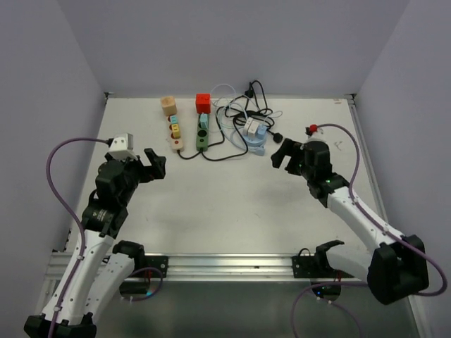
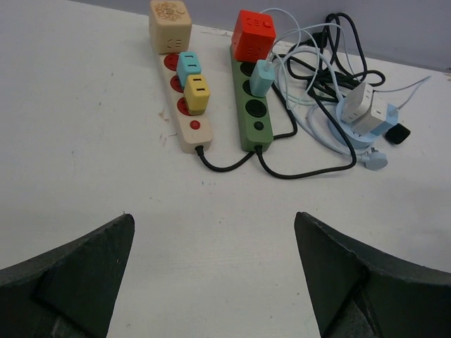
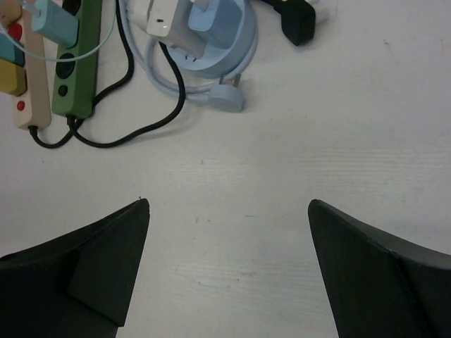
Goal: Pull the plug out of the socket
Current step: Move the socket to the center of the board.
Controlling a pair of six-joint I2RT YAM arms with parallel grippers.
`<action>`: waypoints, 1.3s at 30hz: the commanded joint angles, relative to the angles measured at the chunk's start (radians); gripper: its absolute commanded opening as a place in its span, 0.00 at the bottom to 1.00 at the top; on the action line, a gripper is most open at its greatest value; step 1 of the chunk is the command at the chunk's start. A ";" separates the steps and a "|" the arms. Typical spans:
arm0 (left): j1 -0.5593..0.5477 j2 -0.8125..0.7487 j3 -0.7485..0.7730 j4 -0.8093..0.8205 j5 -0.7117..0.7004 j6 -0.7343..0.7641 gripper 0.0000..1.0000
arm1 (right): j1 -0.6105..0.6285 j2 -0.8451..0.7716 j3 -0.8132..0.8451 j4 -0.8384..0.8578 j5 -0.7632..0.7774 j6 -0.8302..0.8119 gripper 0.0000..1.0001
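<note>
A beige power strip (image 2: 192, 134) carries a beige cube (image 2: 170, 25), a teal plug (image 2: 189, 67) and a yellow plug (image 2: 196, 94). Beside it lies a green strip (image 2: 252, 116) with a red cube (image 2: 254, 35) and another teal plug (image 2: 262, 76). A round light-blue socket (image 3: 236, 42) holds a white plug (image 3: 165, 17) and a pale blue one (image 3: 211, 21). My left gripper (image 2: 213, 215) hovers open over bare table, short of the strips' cable ends. My right gripper (image 3: 228, 201) is open too, just near of the round socket, with nothing between its fingers.
Black and white cables (image 1: 243, 105) tangle behind and around the round socket. A loose pale blue plug (image 3: 229, 98) and a black plug (image 3: 296, 21) lie beside it. A small red fitting (image 1: 313, 129) sits on my right gripper. Walls enclose three sides.
</note>
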 commanded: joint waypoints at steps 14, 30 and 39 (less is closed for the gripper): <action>0.050 -0.024 0.016 0.025 0.064 0.031 1.00 | 0.118 0.663 0.761 -0.203 0.267 -0.113 0.89; -0.012 -0.030 0.015 0.020 0.053 0.037 0.99 | 0.124 0.839 0.845 -0.214 0.283 -0.074 0.64; -0.022 -0.027 0.015 0.021 0.063 0.039 1.00 | 0.126 0.947 0.963 -0.205 0.349 -0.097 0.54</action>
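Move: The round light-blue socket lies about 22 cm ahead of the open right hand, 8 cm to its left and 13 cm below. The black plug is 9 cm right of the socket and level with it; the loose grey plug is about 5 cm nearer than the socket. From the left hand, the socket lies roughly 28 cm ahead, 34 cm right and 20 cm below. The right hand sweeps some 18 cm forward and 6 cm left towards the socket, rising, then sinking, fingers half closing. ##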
